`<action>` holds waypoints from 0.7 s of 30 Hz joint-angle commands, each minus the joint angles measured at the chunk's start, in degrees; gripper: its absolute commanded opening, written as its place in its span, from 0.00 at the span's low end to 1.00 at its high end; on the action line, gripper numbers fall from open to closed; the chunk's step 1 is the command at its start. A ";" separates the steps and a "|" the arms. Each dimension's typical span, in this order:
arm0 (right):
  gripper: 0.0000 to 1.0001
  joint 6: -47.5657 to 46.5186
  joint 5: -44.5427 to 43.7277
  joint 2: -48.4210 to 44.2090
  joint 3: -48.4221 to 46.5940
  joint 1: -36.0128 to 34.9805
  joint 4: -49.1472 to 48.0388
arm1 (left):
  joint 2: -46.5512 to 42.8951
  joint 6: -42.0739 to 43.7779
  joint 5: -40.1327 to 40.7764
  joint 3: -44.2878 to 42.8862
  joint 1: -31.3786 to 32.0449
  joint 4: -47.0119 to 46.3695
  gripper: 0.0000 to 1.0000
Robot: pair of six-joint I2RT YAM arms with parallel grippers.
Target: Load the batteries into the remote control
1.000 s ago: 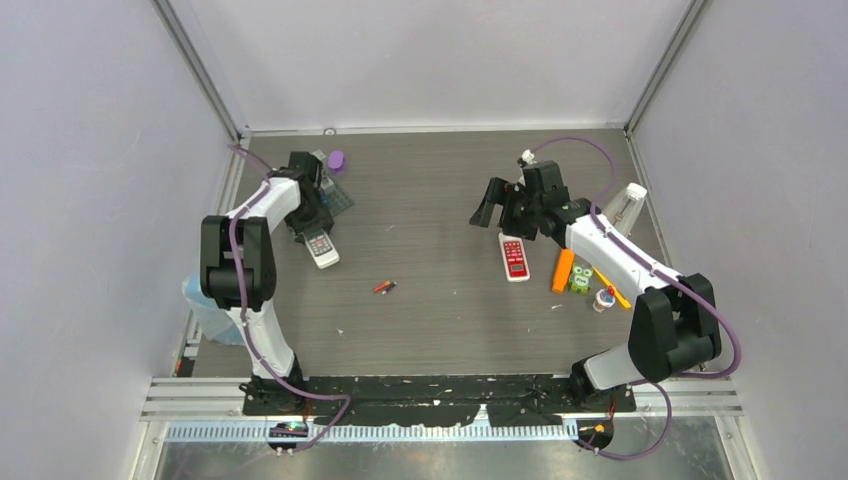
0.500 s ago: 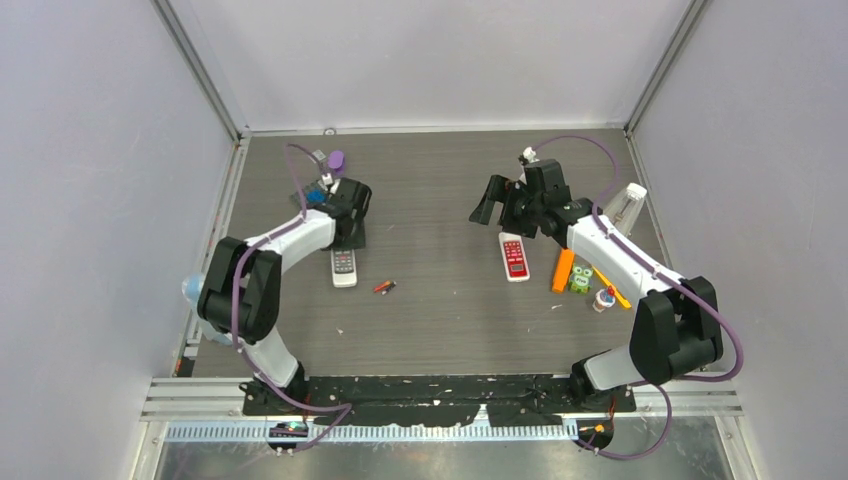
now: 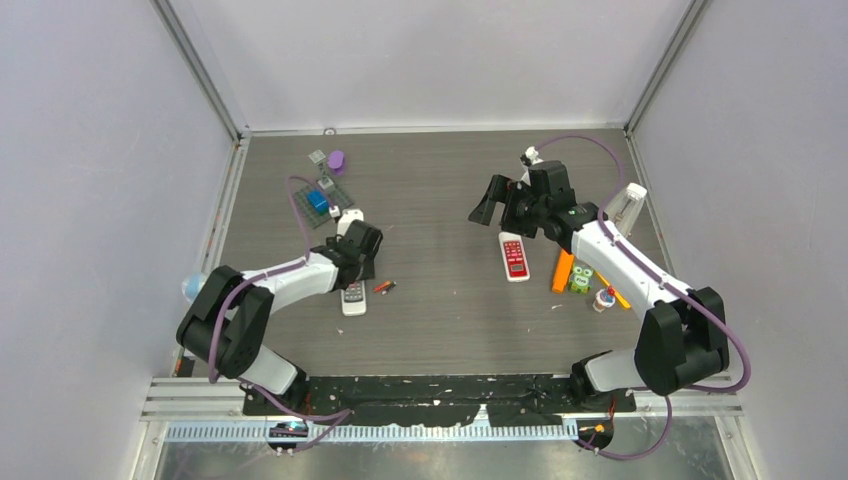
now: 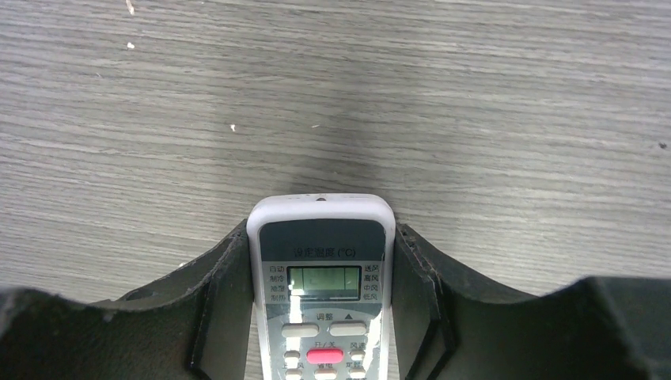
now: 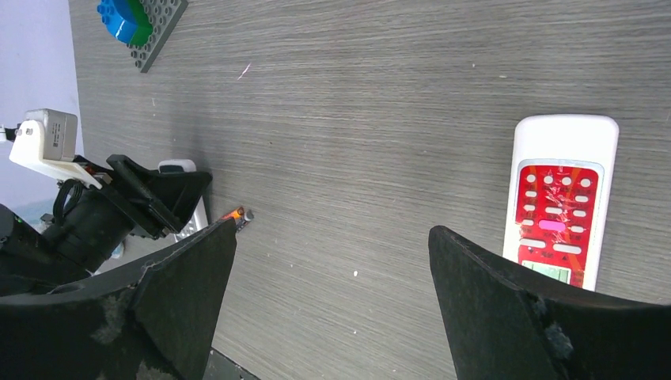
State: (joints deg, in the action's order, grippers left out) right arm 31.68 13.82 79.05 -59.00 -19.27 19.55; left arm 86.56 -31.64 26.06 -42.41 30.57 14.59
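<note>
A white and grey remote control (image 4: 320, 269) lies button side up between the fingers of my left gripper (image 4: 320, 231), which is shut on its sides. From above, this remote (image 3: 353, 297) sticks out below the left gripper (image 3: 358, 265), left of centre. The batteries (image 3: 384, 287), tiny orange and dark cylinders, lie on the table just right of it; they also show in the right wrist view (image 5: 238, 215). A second remote with a red face (image 3: 514, 256) lies flat at centre right. My right gripper (image 3: 497, 208) hovers open just behind it, nothing between its fingers (image 5: 198, 261).
A grey brick plate with a blue block (image 3: 322, 200) and a purple piece (image 3: 336, 160) sit at the back left. An orange block (image 3: 563, 270), a green frog toy (image 3: 581, 279) and a small figure (image 3: 603, 299) crowd the right side beside the red remote.
My left arm has swung the white remote from the back left toward the middle front, ending beside the batteries. The right arm has barely moved.
</note>
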 commanded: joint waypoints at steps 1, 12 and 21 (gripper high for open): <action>0.96 0.17 1.39 -2.69 0.83 0.27 -1.84 | -0.80 -3.61 4.85 2.37 -0.07 -9.14 0.35; 0.96 -0.62 1.30 -3.89 0.72 0.28 -0.50 | 0.42 -6.85 4.95 6.84 0.08 -12.38 0.68; 0.96 -1.08 0.57 -3.79 0.21 0.30 0.80 | -4.10 -8.60 6.75 5.15 0.21 -7.23 0.89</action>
State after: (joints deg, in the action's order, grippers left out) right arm 31.55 14.68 77.36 -57.87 -19.27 20.34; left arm 85.69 -38.22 29.98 -36.73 30.68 4.10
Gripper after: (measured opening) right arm 0.960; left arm 0.874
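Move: The left hand still grips the white remote by its screen end; the remote's middle lies about 5 cm back and 1 cm below the finger pads, with the table just under it. The two loose batteries are roughly 6 cm to this hand's right, 4 cm back and 2 cm below. The blue block is some 17 cm ahead and 10 cm left, 1 cm below. From the idle right hand, that remote is about 32 cm left, 9 cm back and 15 cm down. Keeping its side grip on the screen end, the left hand eases the white remote forward about 1 cm and down a mere half centimetre onto the table, turning it slightly counter-clockwise while the fingers tip up from their steep slant by some 10 degrees. Then the fingers spread to nearly wide open and let go of the remote's sides, the hand staying low around it, with the batteries just outside its right finger. ##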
